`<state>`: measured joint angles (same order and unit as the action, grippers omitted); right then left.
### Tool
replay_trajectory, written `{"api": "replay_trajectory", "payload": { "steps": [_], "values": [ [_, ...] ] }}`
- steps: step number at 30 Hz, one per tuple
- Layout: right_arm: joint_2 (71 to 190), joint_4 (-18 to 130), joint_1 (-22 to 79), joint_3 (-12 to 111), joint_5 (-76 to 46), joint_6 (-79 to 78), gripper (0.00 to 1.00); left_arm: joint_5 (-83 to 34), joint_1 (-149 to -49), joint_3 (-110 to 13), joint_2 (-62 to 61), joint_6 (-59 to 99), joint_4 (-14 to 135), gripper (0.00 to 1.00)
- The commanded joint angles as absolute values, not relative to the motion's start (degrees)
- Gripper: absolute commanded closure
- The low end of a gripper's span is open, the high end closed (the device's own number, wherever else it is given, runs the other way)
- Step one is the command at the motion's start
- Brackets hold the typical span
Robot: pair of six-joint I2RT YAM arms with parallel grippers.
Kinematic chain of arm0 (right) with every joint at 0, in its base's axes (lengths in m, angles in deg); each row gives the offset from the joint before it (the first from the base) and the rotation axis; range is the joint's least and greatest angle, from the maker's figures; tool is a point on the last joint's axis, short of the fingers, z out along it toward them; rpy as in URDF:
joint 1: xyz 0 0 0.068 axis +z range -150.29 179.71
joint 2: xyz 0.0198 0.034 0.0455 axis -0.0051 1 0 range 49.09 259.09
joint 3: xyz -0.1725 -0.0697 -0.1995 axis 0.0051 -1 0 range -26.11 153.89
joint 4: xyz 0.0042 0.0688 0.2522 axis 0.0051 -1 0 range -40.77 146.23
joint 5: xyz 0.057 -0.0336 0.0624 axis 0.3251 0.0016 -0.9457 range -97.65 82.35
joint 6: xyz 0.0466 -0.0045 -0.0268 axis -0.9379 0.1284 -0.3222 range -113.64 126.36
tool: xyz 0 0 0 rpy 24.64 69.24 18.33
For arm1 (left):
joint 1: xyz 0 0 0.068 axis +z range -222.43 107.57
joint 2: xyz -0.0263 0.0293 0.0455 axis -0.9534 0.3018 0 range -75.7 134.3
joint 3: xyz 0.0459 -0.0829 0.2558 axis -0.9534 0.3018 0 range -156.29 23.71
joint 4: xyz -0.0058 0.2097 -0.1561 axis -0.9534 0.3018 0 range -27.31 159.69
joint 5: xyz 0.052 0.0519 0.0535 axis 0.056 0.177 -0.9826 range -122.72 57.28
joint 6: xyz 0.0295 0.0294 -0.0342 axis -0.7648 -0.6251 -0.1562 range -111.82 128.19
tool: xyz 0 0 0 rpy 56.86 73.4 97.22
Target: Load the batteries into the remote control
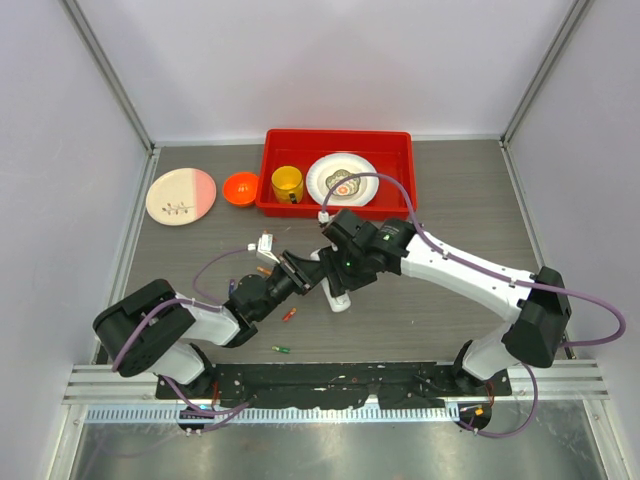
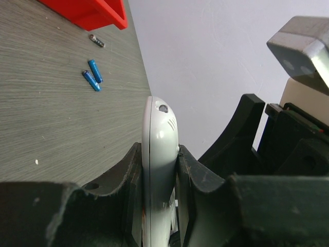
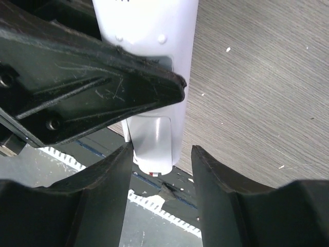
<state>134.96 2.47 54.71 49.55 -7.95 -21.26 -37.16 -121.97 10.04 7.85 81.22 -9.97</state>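
The white remote control [image 2: 157,128] stands edge-on between my left gripper's [image 2: 159,170] jaws, which are shut on it. From above, the left gripper [image 1: 300,268] and right gripper [image 1: 338,285] meet at mid-table, with the remote's end [image 1: 340,300] showing below them. In the right wrist view my right gripper [image 3: 162,164] is open around the remote's [image 3: 154,134] lower end, with a gap on the right side. Two blue batteries [image 2: 92,74] and a dark one [image 2: 96,41] lie on the table. A red battery [image 1: 288,314] and a green one [image 1: 282,349] lie nearer the arm bases.
A red tray [image 1: 338,136] at the back holds a yellow cup [image 1: 287,184] and a patterned plate [image 1: 342,178]. A pink-and-white plate [image 1: 181,195] and an orange bowl [image 1: 240,187] sit to its left. A small white camera sits on the left arm.
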Motion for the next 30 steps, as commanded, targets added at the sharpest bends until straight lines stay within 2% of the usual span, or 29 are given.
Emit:
{"api": "replay_trajectory", "payload": {
  "steps": [1, 9, 12, 15, 17, 19, 20, 24, 30],
  "values": [
    [131.45, 7.45, 54.47, 54.57, -10.55, -23.35, 0.43, -35.53, -122.79, 8.5, 8.41, 81.31, -23.79, 1.0],
    [125.92, 9.11, 54.29, 55.73, -9.33, -23.18, 0.4, -36.05, -122.79, 8.59, 10.08, 82.36, -25.73, 1.0],
    [118.99, 15.86, 53.94, 48.71, -4.5, -23.08, 0.39, -36.23, -122.79, 8.85, 9.91, 83.24, -25.91, 1.0],
    [109.15, 27.71, 53.85, 35.63, 0.96, -22.92, 0.38, -35.01, -122.71, 8.94, 9.21, 84.03, -25.9, 1.0],
    [100.36, 37.27, 53.41, 25.08, 1.75, -25.44, 0.28, -33.17, -122.53, 8.86, 8.68, 84.99, -25.91, 1.0],
    [95.53, 40.4, 52.01, 19.54, -2.27, -26.42, 0.17, -31.33, -122.18, 8.59, 8.15, 85.7, -25.91, 1.0],
    [94.98, 41.63, 50.0, 18.55, -5.25, -26.86, 0.16, -30.18, -122.09, 8.68, 7.89, 85.97, -25.91, 1.0],
    [93.39, 46.63, 44.63, 13.46, -19.57, -31.77, 0.14, -27.54, -121.65, 8.68, 7.18, 87.63, -25.91, 1.0],
    [91.02, 57.79, 38.57, 4.4, -30.93, -35.91, 0.13, -24.9, -121.56, 8.24, 5.07, 88.25, -25.91, 1.0]
  ]
}}
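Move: The remote control, back face up, is held near its far end by the left hand; its middle lies about 4 cm back and 2 cm right of that hand's point, about 1 cm below. From the right hand, at the remote's cover end, the middle is some 2 cm ahead, 1 cm left and 1 cm below. On the table, 14 cm below the right hand, an orange battery lies 7 cm back and 12 cm left, the blue batteries 9 cm ahead and 15 cm right. The right fingers come free of the remote's cover end, spreading wide; that hand climbs about 9 cm, then swings some 6 cm right while dropping about 5, its fingers tipping up over 40 degrees to point more leftward. The left hand keeps its pinch on the remote, dips 1 cm, then draws back about 2 cm, rising slightly and turning clockwise. ##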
